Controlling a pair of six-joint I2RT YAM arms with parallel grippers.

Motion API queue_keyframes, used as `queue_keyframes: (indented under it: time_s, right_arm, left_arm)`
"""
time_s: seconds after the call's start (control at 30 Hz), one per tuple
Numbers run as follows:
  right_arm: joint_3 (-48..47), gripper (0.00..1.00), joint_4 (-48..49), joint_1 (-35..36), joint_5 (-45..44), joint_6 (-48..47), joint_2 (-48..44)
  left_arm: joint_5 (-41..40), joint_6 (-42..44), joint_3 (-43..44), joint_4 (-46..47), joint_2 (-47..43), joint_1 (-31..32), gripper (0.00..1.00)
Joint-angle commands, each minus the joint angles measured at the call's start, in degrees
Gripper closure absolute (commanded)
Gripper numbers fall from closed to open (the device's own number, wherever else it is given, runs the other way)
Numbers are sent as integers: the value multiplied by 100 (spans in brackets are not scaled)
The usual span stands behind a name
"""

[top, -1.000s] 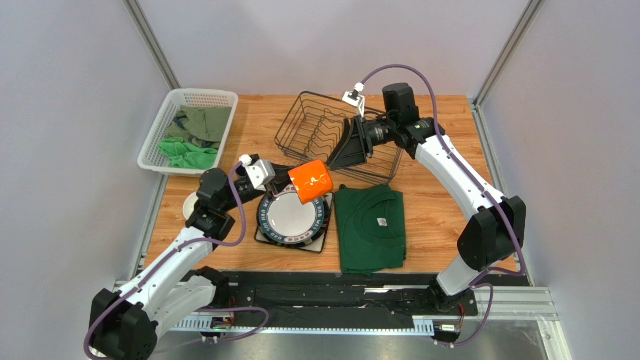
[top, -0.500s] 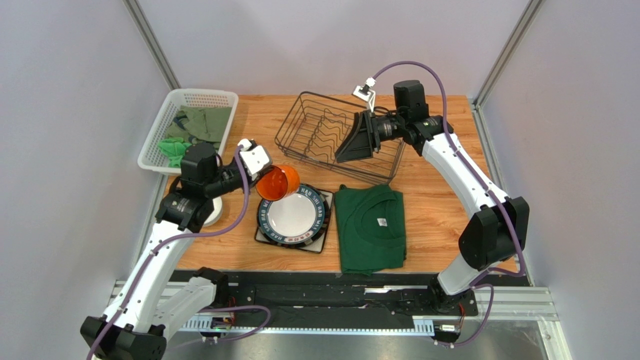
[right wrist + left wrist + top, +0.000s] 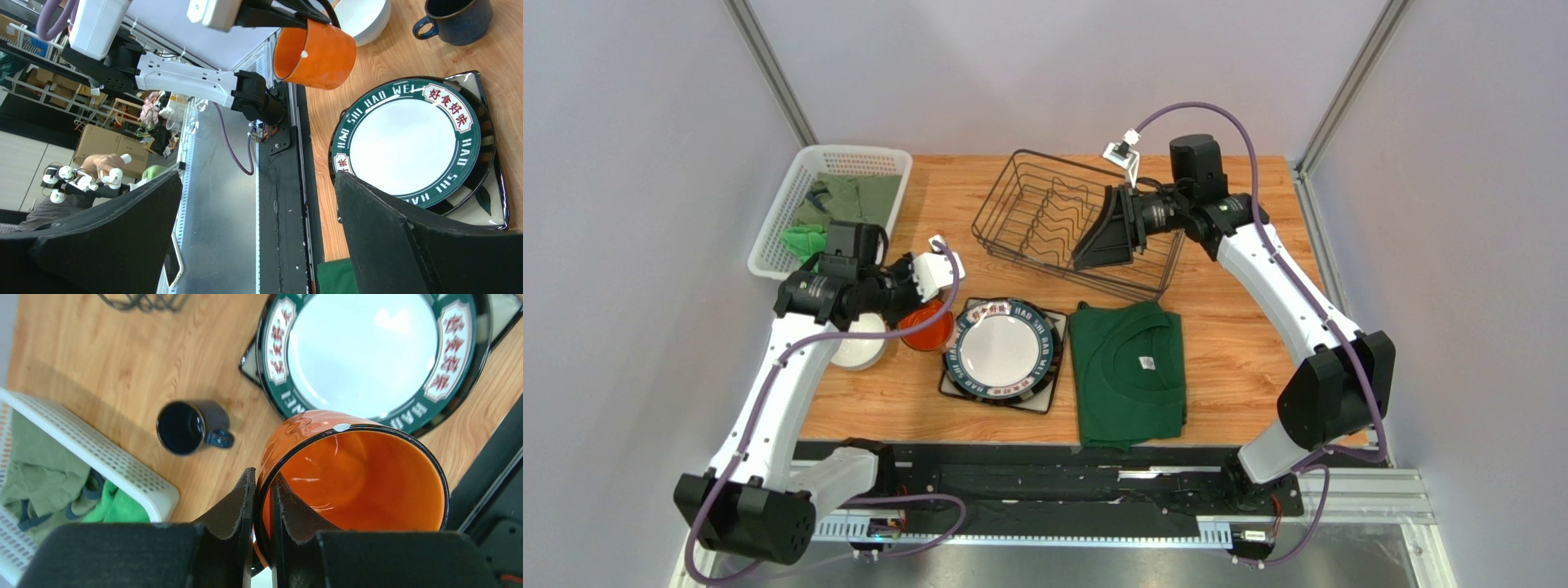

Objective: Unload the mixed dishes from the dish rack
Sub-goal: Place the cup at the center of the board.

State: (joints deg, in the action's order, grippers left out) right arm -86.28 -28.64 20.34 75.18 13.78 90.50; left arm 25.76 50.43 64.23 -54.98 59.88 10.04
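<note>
My left gripper (image 3: 919, 311) is shut on the rim of the orange mug (image 3: 923, 328), one finger inside and one outside, mouth towards the wrist camera (image 3: 356, 471). The mug hangs well above the table between the white bowl (image 3: 857, 344) and the round dark-rimmed plate (image 3: 1001, 347), which lies on the square plate (image 3: 491, 208). The dark blue mug (image 3: 184, 425) stands upright on the wood near the white basket. My right gripper (image 3: 1102, 233) is open with nothing in it, over the right end of the dish rack (image 3: 1038, 214). Only wire dividers show in the rack.
A white perforated basket (image 3: 803, 196) with green cloths sits at the back left. A dark green shirt (image 3: 1127, 374) lies flat right of the plates. Grey walls close in on both sides and behind.
My left arm carried the orange mug left and down, from over the plates to the spot beside the bowl. The right gripper drew back slightly and stayed open.
</note>
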Motion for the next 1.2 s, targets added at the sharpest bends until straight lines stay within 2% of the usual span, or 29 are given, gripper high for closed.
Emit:
queue_keyframes:
  time_s: [0.0,0.33,1.17]
  right_arm:
    - [102,1,131,5,-73,-113,-340]
    - [164,1,149,5,-100,-112,-384]
    - [322,1,96,14,-170,-297,-445]
  left_arm:
    - [-97,757,538,-583,340,-362,100]
    - [26,1205,547,-734,1148,-749,100]
    - [246,1311,-499,277,1747,-969,100]
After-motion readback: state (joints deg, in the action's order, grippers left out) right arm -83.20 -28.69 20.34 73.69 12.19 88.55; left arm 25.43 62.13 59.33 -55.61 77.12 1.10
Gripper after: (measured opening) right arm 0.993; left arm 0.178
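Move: My left hand already pinches the orange cup by its rim. The bare spot I am bringing the cup to lies some 15 cm below that hand, about 2 cm back and 2 cm left. The white bowl sits about 13 cm to the hand's left and 1 cm ahead. The plate stack is about 13 cm to its right and 1 cm back, and the blue mug roughly 10 cm ahead and 1 cm left. From my right hand the spot is about 30 cm left, 6 cm back and 27 cm below. I lower my left hand about 10 cm in all, at first also drifting some 4 cm left, away from the plates and towards the gap beside the white bowl. After a brief check halfway I go on almost straight down, tipping the fingers some 15–20 degrees further downward and keeping my pinch on the rim. ##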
